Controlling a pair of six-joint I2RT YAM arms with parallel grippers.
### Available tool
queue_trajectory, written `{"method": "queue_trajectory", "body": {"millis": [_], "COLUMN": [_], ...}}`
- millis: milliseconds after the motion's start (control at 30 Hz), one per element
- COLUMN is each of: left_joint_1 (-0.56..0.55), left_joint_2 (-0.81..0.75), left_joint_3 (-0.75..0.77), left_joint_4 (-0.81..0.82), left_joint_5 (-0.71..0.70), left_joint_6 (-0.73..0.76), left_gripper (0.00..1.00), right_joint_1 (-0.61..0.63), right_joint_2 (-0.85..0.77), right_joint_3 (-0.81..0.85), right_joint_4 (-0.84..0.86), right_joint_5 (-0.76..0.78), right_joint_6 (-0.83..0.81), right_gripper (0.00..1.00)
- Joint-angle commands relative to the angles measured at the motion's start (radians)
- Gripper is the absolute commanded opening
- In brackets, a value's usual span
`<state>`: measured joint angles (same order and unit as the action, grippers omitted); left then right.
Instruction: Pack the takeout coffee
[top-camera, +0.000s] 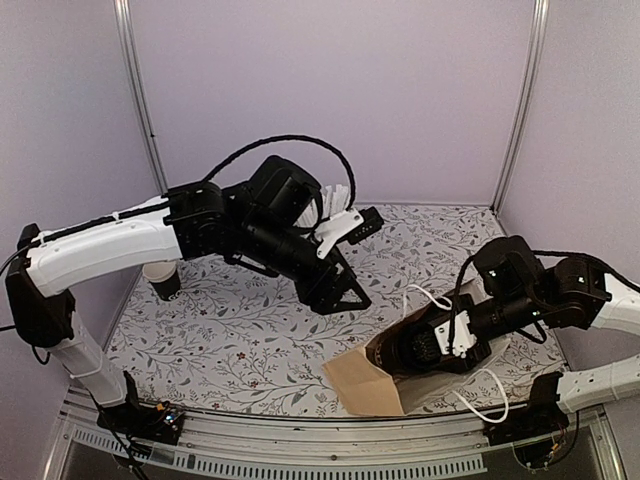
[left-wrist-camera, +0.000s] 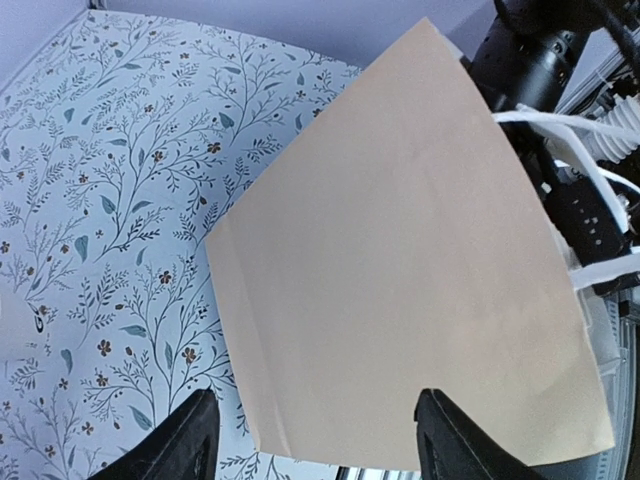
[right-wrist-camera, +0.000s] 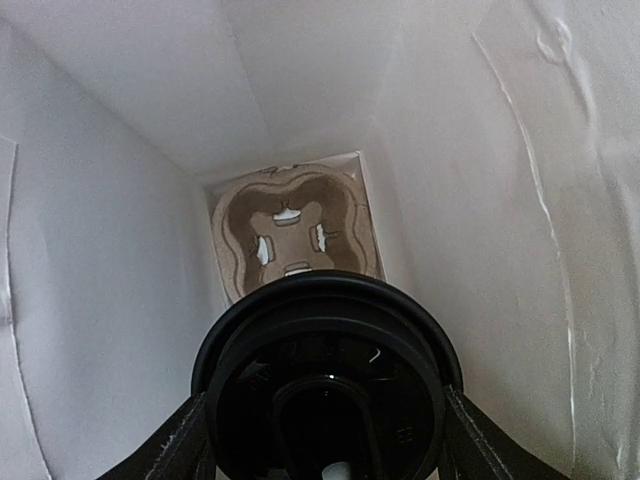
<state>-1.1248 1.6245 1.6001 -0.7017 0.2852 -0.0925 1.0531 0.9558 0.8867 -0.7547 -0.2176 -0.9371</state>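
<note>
My right gripper (right-wrist-camera: 325, 440) reaches inside a brown paper bag (top-camera: 368, 385) that stands upright, and is shut on the round black lid (right-wrist-camera: 325, 390), one finger on each side of its rim. Whether a cup hangs under the lid is hidden. The brown pulp carrier (right-wrist-camera: 295, 235) sits at the bag's bottom, past the lid. A small black cup with a white rim (top-camera: 163, 279) stands at the table's left edge. My left gripper (left-wrist-camera: 320, 450) is open and empty, hovering to the left of the bag.
A white cup of wrapped straws (top-camera: 335, 203) stands at the back, partly behind the left arm. The bag's white handles (top-camera: 478, 402) trail near the right arm's base. The bag's white inner walls (right-wrist-camera: 110, 230) close in around the right gripper.
</note>
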Motion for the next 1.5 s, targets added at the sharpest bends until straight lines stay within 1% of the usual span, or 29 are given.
{"method": "queue_trajectory", "body": {"millis": [0,100,167,267,333,433,600,767,933,1033,1100,1133,1267,1333,1367,1467], "left_joint_1": [-0.005,0.034,0.058,0.061,0.057,0.007,-0.064,-0.115,-0.144,-0.15,-0.15,-0.15,-0.153,-0.168,-0.178,-0.215], "left_joint_2": [0.003,-0.001,0.004,-0.019,-0.046,-0.063,-0.031,0.034,0.108,0.136,0.154,0.162,0.195,0.206,0.211,0.221], "left_joint_3": [-0.073,-0.154,-0.15,-0.109,-0.05,0.057,0.198,0.263,0.327,0.353,0.365,0.37,0.399,0.399,0.397,0.394], "left_joint_4": [0.08,0.162,0.18,0.17,0.113,0.01,-0.143,-0.266,-0.361,-0.396,-0.403,-0.403,-0.411,-0.408,-0.407,-0.393], "left_joint_5": [0.001,0.006,0.027,0.038,0.044,0.02,-0.021,-0.113,-0.172,-0.236,-0.258,-0.263,-0.277,-0.282,-0.296,-0.342], "left_joint_6": [0.051,0.042,0.018,0.006,-0.03,-0.075,-0.133,-0.122,-0.103,-0.095,-0.082,-0.077,-0.05,-0.03,-0.016,0.03], "left_gripper": [0.69,0.69,0.7,0.71,0.72,0.74,0.73,0.7,0.68,0.64,0.59,0.54,0.25,0.14,0.09,0.01], "right_joint_1": [-0.001,0.002,0.003,0.003,0.003,0.003,0.003,0.002,0.002,0.002,0.003,0.003,0.003,0.004,0.005,0.022], "right_joint_2": [-0.045,-0.061,-0.059,-0.045,-0.039,-0.021,0.051,0.134,0.155,0.156,0.155,0.155,0.148,0.133,0.119,0.05], "right_joint_3": [-0.041,-0.075,-0.091,-0.083,-0.063,-0.02,0.041,0.074,0.088,0.092,0.092,0.091,0.083,0.076,0.071,0.016], "right_joint_4": [-0.011,0.004,0.019,0.014,0.01,0.011,0.049,0.074,0.078,0.064,0.058,0.056,0.039,0.015,0.003,-0.009], "right_joint_5": [-0.008,0.027,0.071,0.096,0.101,0.111,0.144,0.142,0.148,0.149,0.149,0.15,0.153,0.146,0.139,0.125], "right_joint_6": [-0.076,-0.108,-0.113,-0.099,-0.085,-0.051,0.025,0.06,0.078,0.084,0.086,0.086,0.078,0.067,0.057,-0.007], "right_gripper": [0.32,0.32,0.32,0.31,0.31,0.31,0.31,0.31,0.31,0.31,0.31,0.31,0.31,0.31,0.31,0.31]}}
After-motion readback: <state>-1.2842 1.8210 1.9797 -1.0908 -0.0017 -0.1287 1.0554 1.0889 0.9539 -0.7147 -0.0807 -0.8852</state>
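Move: The left hand, open and empty, goes for the paper bag's nearer rim, about 5 cm back, 3 cm to its right and 3 cm below. The lidded coffee cup is some 14 cm to this hand's right, 5 cm back and 8 cm lower; the straw cup stands about 20 cm ahead, 4 cm left and 15 cm lower. The right hand holds that coffee cup inside the bag; the cup carrier in the bag's bottom lies about 9 cm left, 10 cm below and level fore and aft, and the nearer rim 11 cm left and 5 cm above. The left fingers come to pinch the bag's rim: the hand first dips about 5 cm, rises well clear while drawing back, then drops some 9 cm onto the edge, tipping steeper, and closes. The right hand keeps its grip on the coffee cup within the bag, easing right and down a little, then forward and left, ending about 3 cm farther forward. ##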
